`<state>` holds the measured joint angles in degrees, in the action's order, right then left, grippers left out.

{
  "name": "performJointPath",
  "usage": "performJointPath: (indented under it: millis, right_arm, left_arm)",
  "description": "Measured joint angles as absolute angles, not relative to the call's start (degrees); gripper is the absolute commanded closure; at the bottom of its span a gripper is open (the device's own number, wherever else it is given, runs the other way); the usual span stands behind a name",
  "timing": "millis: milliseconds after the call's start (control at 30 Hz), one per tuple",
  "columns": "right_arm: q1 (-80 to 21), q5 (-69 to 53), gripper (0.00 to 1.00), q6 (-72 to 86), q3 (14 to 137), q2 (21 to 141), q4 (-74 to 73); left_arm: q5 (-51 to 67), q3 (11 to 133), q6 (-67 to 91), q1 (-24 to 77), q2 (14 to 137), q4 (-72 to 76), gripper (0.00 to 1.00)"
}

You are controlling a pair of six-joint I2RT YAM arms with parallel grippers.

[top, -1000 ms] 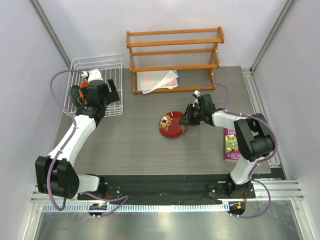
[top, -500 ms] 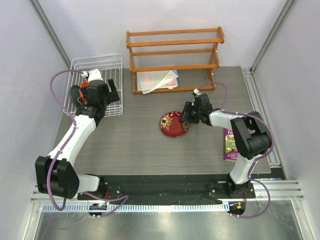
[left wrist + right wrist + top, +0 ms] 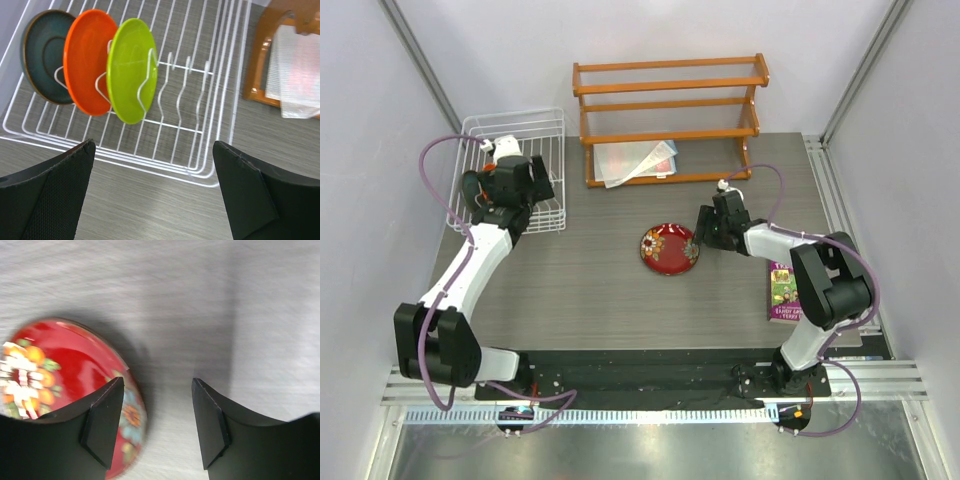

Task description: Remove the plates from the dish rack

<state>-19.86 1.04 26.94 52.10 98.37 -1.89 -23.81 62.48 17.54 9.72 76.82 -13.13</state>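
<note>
The white wire dish rack [image 3: 551, 124] [image 3: 220, 75] stands at the back left. In the left wrist view a dark teal plate [image 3: 42, 55], an orange plate [image 3: 87, 65] and a lime green plate [image 3: 131, 67] stand upright between its prongs. My left gripper [image 3: 512, 183] [image 3: 152, 187] is open and empty over the rack's near edge. The dark red floral plate [image 3: 668, 248] [image 3: 60, 375] lies flat on the table. My right gripper [image 3: 708, 228] [image 3: 157, 425] is open just right of that plate's rim, holding nothing.
An orange wooden three-tier shelf [image 3: 668, 100] stands at the back centre with a clear plastic bag [image 3: 635, 160] under it. A purple book [image 3: 783, 290] lies at the right edge. Side walls close in on both sides.
My right gripper let go of the red floral plate and drew back right; the plate now lies flat. My left gripper shifted slightly back over the rack.
</note>
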Motion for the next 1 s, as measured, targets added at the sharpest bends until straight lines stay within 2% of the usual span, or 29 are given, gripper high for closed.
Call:
performJointPath:
  millis: [200, 433, 667, 767, 1000]
  right_arm:
    - [-19.75, 4.71, 0.38, 25.78, 50.83, 94.06, -8.91]
    - [-19.75, 6.39, 0.39, 24.91, 50.89, 87.13, -13.87]
    - [-19.75, 6.83, 0.41, 24.43, 51.42, 84.47, -16.05]
    - [-19.75, 6.85, 0.41, 24.32, 51.59, 84.25, -16.71]
    - [-19.75, 6.74, 0.42, 24.27, 52.73, 84.25, -17.78]
  left_arm:
    - [-24.58, 64.03, 17.45, 5.72, 82.65, -12.49, 0.01]
    - [-22.98, 67.92, 17.39, 1.52, 91.81, -10.74, 0.09]
    - [-20.97, 71.96, 17.54, -0.14, 98.87, -8.29, 0.31]
    - [-20.38, 73.84, 17.67, -0.95, 101.41, -7.64, 0.33]
    - [-20.38, 74.56, 18.06, -2.57, 103.61, -6.57, 0.49]
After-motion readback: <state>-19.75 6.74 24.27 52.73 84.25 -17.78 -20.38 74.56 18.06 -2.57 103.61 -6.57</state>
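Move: The green plate stands in the rack about 12 cm ahead of the left hand, 7 cm to its left and 11 cm below. Next to it the orange plate is 11 cm ahead and 12 cm left of that hand, and the dark plate 10 cm ahead and 16 cm left, both about as low. From the right hand the green plate lies roughly 41 cm left, 11 cm ahead and 6 cm higher; the red plate on the table is 8 cm left, 3 cm back, 2 cm below. The green plate is approached by the left hand, which goes down, forward and left over the rack, some 9 cm each way, tipping slightly nose-down and turning about 10 degrees counter-clockwise while its wide-open fingers narrow to just over half, one either side of the rim. Already free of a grip on the red plate, the right hand backs away rightward and back, then rises, about 5 cm up, half open. ##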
